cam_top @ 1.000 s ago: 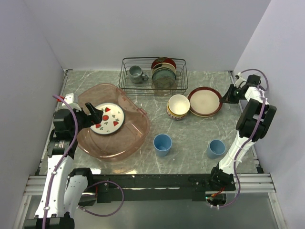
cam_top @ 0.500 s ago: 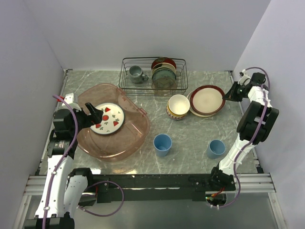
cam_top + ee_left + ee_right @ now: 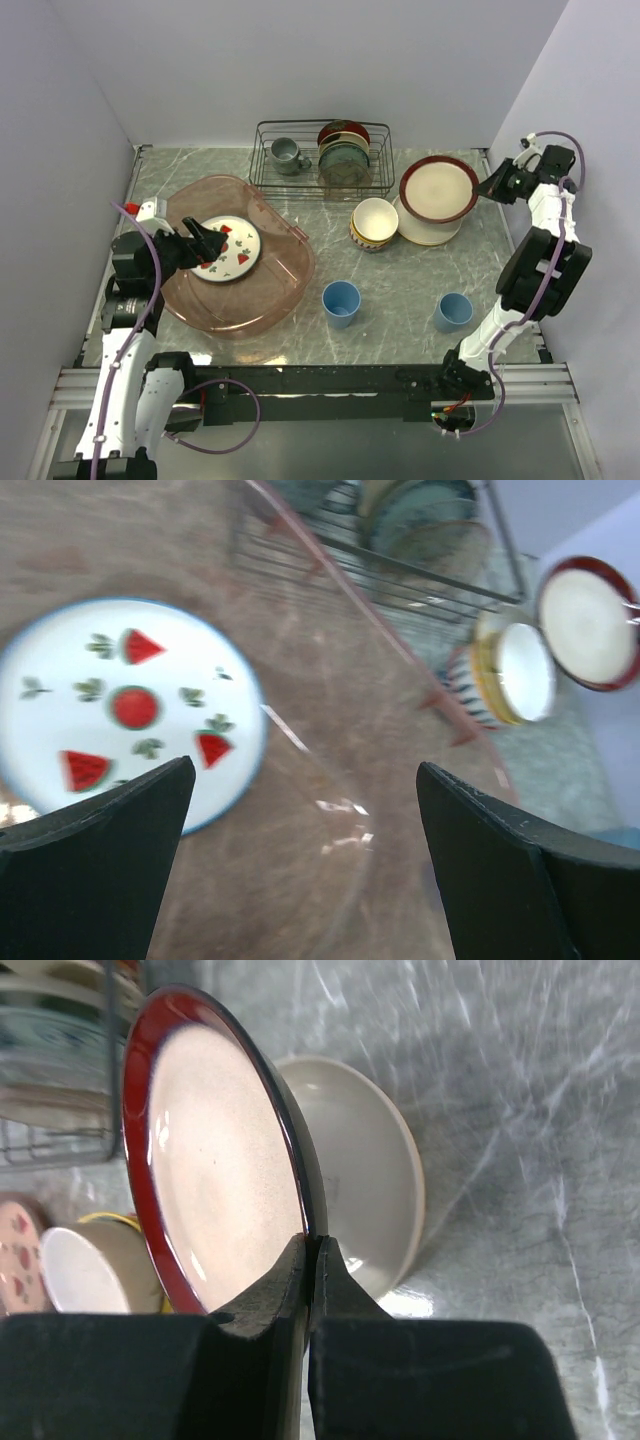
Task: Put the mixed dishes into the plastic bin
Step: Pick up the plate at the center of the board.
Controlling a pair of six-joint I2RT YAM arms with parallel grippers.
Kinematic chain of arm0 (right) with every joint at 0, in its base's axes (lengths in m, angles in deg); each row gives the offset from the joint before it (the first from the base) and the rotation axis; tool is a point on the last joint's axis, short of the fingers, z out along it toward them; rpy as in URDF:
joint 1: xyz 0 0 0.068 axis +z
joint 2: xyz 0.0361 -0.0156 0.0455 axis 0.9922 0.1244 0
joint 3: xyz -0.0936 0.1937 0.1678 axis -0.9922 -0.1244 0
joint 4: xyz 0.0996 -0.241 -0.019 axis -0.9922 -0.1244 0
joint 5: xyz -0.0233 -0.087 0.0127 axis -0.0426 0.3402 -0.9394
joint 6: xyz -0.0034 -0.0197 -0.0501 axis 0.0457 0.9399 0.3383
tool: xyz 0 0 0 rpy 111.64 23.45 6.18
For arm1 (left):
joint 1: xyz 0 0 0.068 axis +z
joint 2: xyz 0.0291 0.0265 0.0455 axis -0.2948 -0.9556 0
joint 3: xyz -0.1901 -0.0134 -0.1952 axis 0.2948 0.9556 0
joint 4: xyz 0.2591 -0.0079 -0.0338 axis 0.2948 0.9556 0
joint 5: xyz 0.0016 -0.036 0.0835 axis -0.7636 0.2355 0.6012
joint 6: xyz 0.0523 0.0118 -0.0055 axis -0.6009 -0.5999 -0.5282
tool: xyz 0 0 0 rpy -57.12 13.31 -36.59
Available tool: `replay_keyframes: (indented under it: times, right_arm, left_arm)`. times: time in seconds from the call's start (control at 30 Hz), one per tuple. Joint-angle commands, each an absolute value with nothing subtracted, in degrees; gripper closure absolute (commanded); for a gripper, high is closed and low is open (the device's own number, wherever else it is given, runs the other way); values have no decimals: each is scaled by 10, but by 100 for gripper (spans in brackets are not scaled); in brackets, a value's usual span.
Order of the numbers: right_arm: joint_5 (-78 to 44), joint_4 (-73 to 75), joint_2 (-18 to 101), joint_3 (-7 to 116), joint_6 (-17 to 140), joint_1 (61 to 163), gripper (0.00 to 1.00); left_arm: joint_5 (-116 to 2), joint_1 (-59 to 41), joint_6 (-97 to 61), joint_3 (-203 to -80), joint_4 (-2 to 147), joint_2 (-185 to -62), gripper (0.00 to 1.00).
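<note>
The strawberry-print plate (image 3: 228, 248) (image 3: 130, 705) lies flat inside the pinkish plastic bin (image 3: 270, 290) (image 3: 380, 780). My left gripper (image 3: 205, 240) (image 3: 305, 770) hovers over the bin beside that plate, open and holding nothing. My right gripper (image 3: 490, 188) (image 3: 310, 1245) is shut on the near edge of the red-rimmed plate (image 3: 438, 190) (image 3: 215, 1170), which hangs tilted above the cream plate (image 3: 425, 232) (image 3: 360, 1190). A cream bowl (image 3: 375, 220) (image 3: 520, 670) sits nested in a patterned bowl. Two light-blue cups (image 3: 341, 300) (image 3: 453, 311) stand near the front.
A black wire rack (image 3: 320, 158) at the back holds a grey mug (image 3: 287, 154) and upright dark plates (image 3: 343, 150). Walls close in on the left, right and back. The right arm reaches along the right wall.
My right gripper has lifted the red-rimmed plate off the cream plate and carried it up and back, tilting it. The left gripper has shifted slightly over the bin, still open.
</note>
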State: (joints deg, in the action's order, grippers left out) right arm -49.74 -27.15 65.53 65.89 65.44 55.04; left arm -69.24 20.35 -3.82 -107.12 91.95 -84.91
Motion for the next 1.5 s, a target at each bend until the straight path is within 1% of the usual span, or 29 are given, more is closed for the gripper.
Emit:
replay_keyframes:
  times: [0.0, 0.07, 0.17, 0.23, 0.37, 0.43, 0.5, 0.63, 0.7, 0.73, 0.8, 0.83, 0.87, 1.03, 1.07, 1.2, 1.37, 1.4, 1.47]
  right_arm:
    - [-571, -199, 588, 649, 585, 539, 100]
    - [-576, -194, 576, 642, 579, 538, 100]
    - [-592, -189, 558, 636, 574, 533, 100]
    - [-606, -188, 549, 633, 567, 533, 100]
    - [-639, -190, 525, 619, 554, 533, 100]
    - [-651, -185, 513, 610, 548, 534, 100]
    - [-666, -186, 496, 597, 546, 534, 100]
    - [-691, -182, 469, 575, 538, 535, 100]
    - [-702, -184, 454, 561, 536, 536, 100]
    - [-708, -184, 448, 552, 535, 536, 100]
    - [-721, -189, 434, 546, 536, 538, 100]
    - [-724, -196, 431, 540, 539, 539, 100]
    - [-731, -197, 422, 536, 539, 540, 100]
    - [-756, -211, 397, 524, 541, 550, 100]
    - [-759, -215, 395, 523, 545, 552, 100]
    - [-773, -224, 380, 510, 551, 561, 100]
    - [-782, -225, 359, 489, 555, 578, 100]
    - [-782, -225, 356, 485, 554, 583, 100]
    - [-782, -220, 349, 477, 553, 589, 100]
  left_arm:
    - [-802, 204, 75, -1042, 813, -840, 1]
    - [-843, 203, 117, -1027, 754, -843, 1]
    - [-872, 203, 187, -1021, 685, -857, 1]
    - [-891, 203, 226, -1023, 662, -865, 1]
    - [-895, 184, 274, -1037, 608, -887, 1]
    - [-875, 175, 289, -1047, 602, -897, 1]
    - [-852, 123, 293, -1063, 597, -918, 1]
    - [-757, 29, 288, -1102, 592, -986, 1]
    - [-729, -25, 286, -1131, 587, -1017, 1]
    - [-695, -42, 285, -1142, 587, -1051, 1]
    - [-660, -94, 275, -1184, 593, -1088, 1]
    - [-647, -110, 271, -1200, 604, -1129, 1]
    - [-622, -138, 263, -1237, 612, -1153, 1]
    - [-576, -203, 236, -1364, 680, -1299, 1]
    - [-568, -218, 229, -1396, 700, -1314, 1]
    - [-519, -246, 215, -1457, 743, -1371, 1]
    - [-505, -274, 205, -1512, 783, -1423, 1]
    - [-505, -277, 204, -1516, 786, -1428, 2]
    - [-506, -283, 202, -1522, 787, -1436, 8]
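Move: The red-rimmed plate is already off the board, pinched at its right rim by the right hand, its middle about 8 cm to that hand's left, level ahead and some 3 cm below. The white plate lies 8 cm left, 2 cm back and 11 cm down; the bowl stack 22 cm left, 2 cm back and 8 cm down. From the open left hand, the held plate is some 47 cm right, 17 cm ahead and 8 cm lower. The red-rimmed plate stays in the right hand's closed fingers and is brought left, back and up, about 10 cm each way, turning slightly counter-clockwise and lifting its tips. The open left hand meanwhile sweeps some 33 cm right out of the bin area, arching up, then forward and partly down again to the plate's free left rim, turning clockwise about 25 degrees, fingers still wide. ##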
